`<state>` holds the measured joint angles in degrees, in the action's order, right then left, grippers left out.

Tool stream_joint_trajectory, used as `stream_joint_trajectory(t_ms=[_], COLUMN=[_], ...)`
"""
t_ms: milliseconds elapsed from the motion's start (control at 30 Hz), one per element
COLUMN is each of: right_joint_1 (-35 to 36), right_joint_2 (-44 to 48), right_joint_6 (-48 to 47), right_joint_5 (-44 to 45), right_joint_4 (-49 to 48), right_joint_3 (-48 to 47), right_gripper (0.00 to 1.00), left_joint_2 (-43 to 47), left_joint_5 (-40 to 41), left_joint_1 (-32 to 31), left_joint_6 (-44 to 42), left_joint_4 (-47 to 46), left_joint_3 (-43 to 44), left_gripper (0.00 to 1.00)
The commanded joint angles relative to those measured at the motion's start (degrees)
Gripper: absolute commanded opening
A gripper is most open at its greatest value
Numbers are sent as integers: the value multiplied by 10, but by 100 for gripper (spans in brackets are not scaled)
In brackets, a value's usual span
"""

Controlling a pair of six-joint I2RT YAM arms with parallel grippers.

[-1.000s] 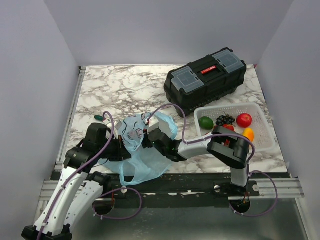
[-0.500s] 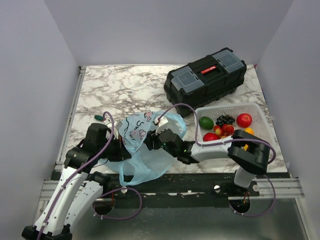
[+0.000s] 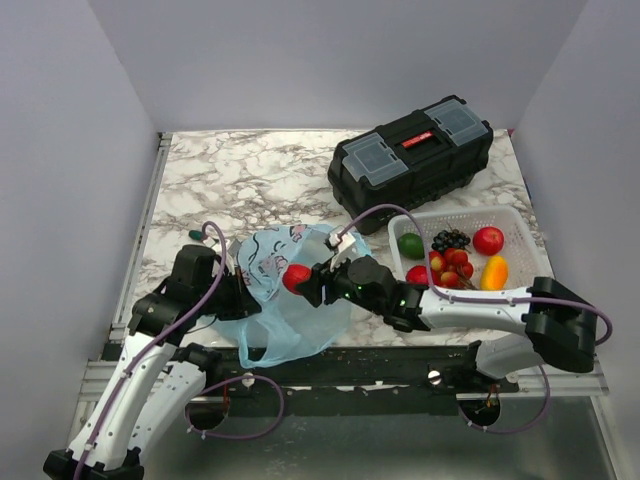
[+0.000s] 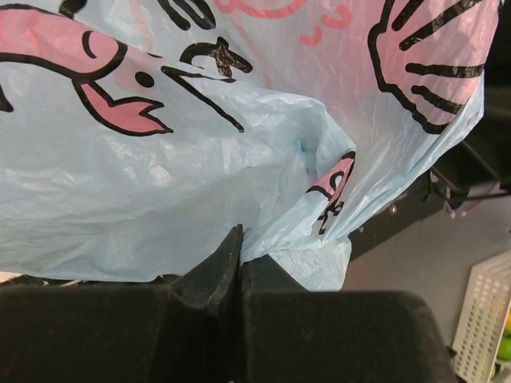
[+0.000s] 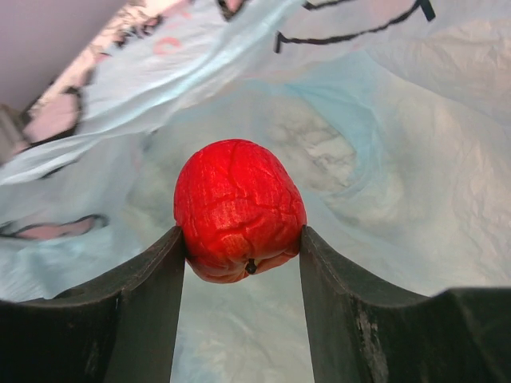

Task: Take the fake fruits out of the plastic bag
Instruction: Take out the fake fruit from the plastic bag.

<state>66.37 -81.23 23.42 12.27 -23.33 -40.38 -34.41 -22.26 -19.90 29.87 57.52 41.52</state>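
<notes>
The light-blue plastic bag (image 3: 285, 300) with pink figures lies at the table's near left edge. My left gripper (image 3: 240, 295) is shut on a fold of the plastic bag (image 4: 303, 239) at its left side. My right gripper (image 3: 300, 280) is shut on a red round fake fruit (image 3: 296, 277), lifted just above the bag's mouth. In the right wrist view that red fruit (image 5: 239, 209) sits squeezed between both fingers (image 5: 148, 287), the bag's inside behind it. More fake fruits lie in the white basket (image 3: 520, 232): a green one (image 3: 410, 244), dark grapes (image 3: 450, 239), a red one (image 3: 488, 240), a yellow-orange one (image 3: 494, 272), cherries (image 3: 452, 262).
A black toolbox (image 3: 410, 158) stands behind the basket at the back right. A small green-tipped object (image 3: 199, 236) lies on the marble table (image 3: 250, 180) left of the bag. The table's front rail runs right below the bag.
My right arm has moved up and drawn its gripper out of the bag, so the red fruit now shows above the bag's mouth. The left gripper has kept its hold.
</notes>
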Motion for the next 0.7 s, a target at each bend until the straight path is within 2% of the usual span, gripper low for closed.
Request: stream_joint_trajectory(t_ms=[0, 100, 233, 433, 533, 667], right_joint_1=[1, 1, 1, 1, 1, 0], right_joint_2=[47, 67, 95, 147, 181, 227], right_joint_6=[4, 9, 1, -13, -16, -33], right_joint_5=[-59, -77, -64, -15, 9, 67], right_joint_4=[19, 26, 48, 87, 91, 112], right_joint_3=[7, -5, -23, -48, -45, -41], right_gripper=[1, 1, 1, 1, 1, 1], left_joint_2=[-11, -36, -91, -174, -183, -178], left_joint_5=[61, 78, 135, 288, 339, 354], left_joint_1=[-1, -1, 0, 0, 0, 1], left_joint_6=[58, 52, 3, -50, -62, -63], left_joint_4=[-69, -117, -151, -135, -150, -177], left_joint_3=[21, 25, 42, 75, 61, 41], left_gripper=[0, 0, 0, 0, 0, 0])
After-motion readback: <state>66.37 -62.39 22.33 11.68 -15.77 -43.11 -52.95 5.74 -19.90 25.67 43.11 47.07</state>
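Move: The right gripper holds the red fruit. The basket's middle lies about 38 cm to its right, 5 cm farther out and 13 cm below; the avocado inside it sits some 25 cm right and 7 cm ahead, and the toolbox 24 cm right and 26 cm ahead. From the left gripper, shut on the bag's edge, the bag's middle is about 9 cm right, 4 cm ahead and 7 cm down, the red fruit 9 cm right and 7 cm ahead, at about its height, and the green screwdriver 16 cm ahead and 13 cm left, on the table. Raise the right gripper about 12 cm, away from the bag, keeping its hold on the red fruit, easing slightly back and late on a little to the right. Meanwhile keep the left fingers shut on the bag's edge and take it forward about 11 cm, then also some 5 cm left, towards the screwdriver, rolling the hand's left side up some 20 degrees and turning it counter-clockwise. ##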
